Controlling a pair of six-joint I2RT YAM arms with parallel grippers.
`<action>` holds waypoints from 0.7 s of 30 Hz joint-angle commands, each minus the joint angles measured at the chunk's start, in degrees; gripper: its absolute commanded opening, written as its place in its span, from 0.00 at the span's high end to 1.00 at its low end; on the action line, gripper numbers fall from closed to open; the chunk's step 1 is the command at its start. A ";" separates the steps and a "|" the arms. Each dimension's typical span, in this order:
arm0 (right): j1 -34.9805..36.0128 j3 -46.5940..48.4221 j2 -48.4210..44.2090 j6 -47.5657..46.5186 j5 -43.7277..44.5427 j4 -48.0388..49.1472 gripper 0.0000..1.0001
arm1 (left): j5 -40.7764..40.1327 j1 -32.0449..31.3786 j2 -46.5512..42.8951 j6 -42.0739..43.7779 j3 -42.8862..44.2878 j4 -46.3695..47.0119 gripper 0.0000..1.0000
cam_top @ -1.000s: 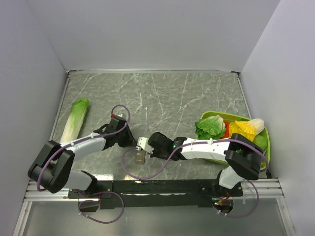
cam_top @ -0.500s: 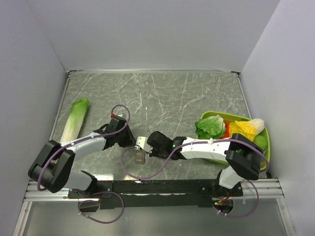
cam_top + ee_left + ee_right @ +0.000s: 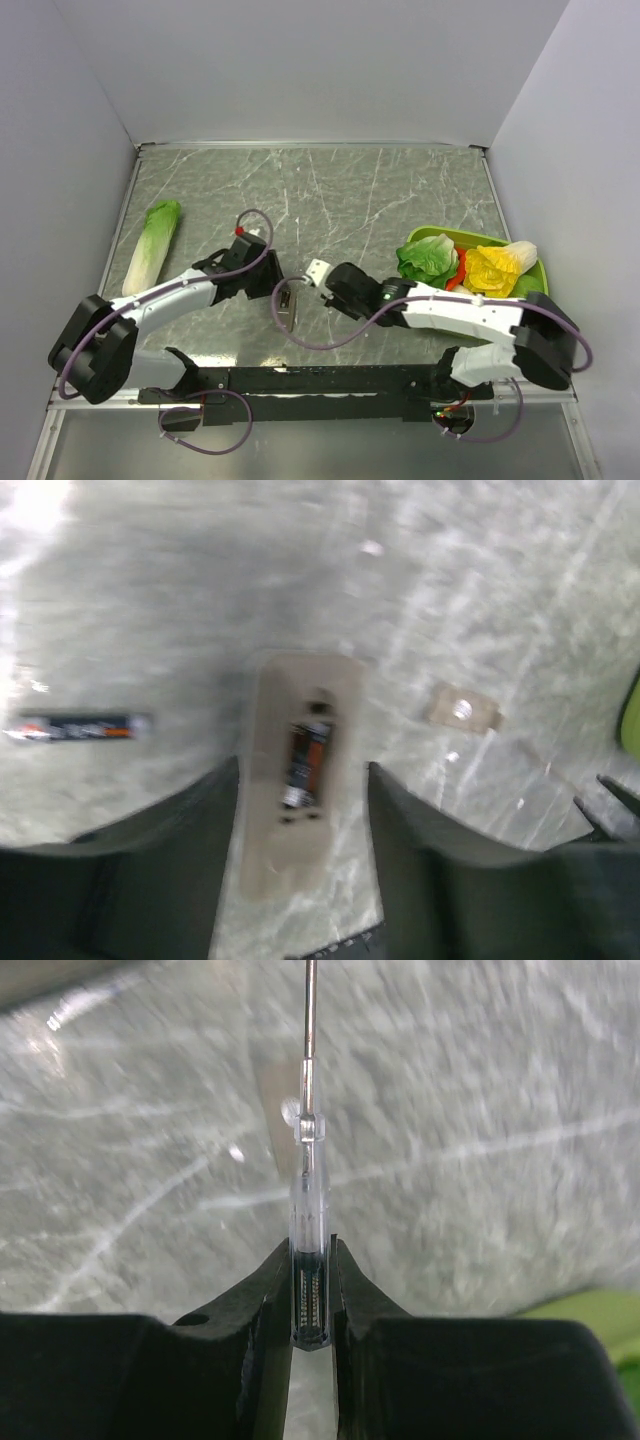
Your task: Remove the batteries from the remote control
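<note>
The remote control lies grey-tan face up on the table, one battery sitting in its dark recess. A second battery lies loose on the table to its left. My left gripper is open, its fingers standing on either side of the remote's near end with a gap on the right. From above, the remote sits between both arms, the left gripper beside it. My right gripper is shut on a clear-handled tool with a thin metal shaft, raised up and right of the remote.
A small tan cover piece lies right of the remote. A long pale-green cabbage rests at far left. A green tray with lettuce and yellow vegetables stands at right. Purple cables loop over both arms.
My left gripper has opened and let go of the remote. The right gripper has pulled back up and to the right with its tool, off the remote.
</note>
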 commanded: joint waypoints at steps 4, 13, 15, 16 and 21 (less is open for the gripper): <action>-6.20 -9.25 -16.54 9.03 -1.97 5.17 1.00 | -11.90 -11.66 -0.01 -2.60 6.71 -10.81 0.26; -11.48 -12.34 -28.78 9.56 -1.54 5.54 1.00 | -17.09 -20.47 2.53 -8.06 5.83 -13.89 0.22; -11.66 -12.08 -30.01 9.29 -0.93 5.01 1.00 | -18.05 -21.87 3.58 -8.67 6.27 -14.07 0.21; -11.84 -11.99 -30.28 9.12 -0.75 4.75 1.00 | -18.40 -22.14 4.11 -8.85 6.36 -14.07 0.21; -12.45 -12.16 -32.21 8.68 0.21 4.05 1.00 | -17.44 -22.32 7.36 -8.15 5.40 -11.87 0.23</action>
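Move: The remote lies under the left hand, its middle about 4 cm back, 2 cm right and 4 cm below. The loose battery lies 2 cm back and 5 cm left of that hand, the battery cover 3 cm back and 9 cm right. From the right hand, which holds the screwdriver, the remote is some 8 cm left, level and 6 cm below; the cover is almost straight below; the basket's middle is roughly 28 cm right and 4 cm ahead. Left hand opens, backing about 7 cm over the remote's near end; right carries the screwdriver right and up. ##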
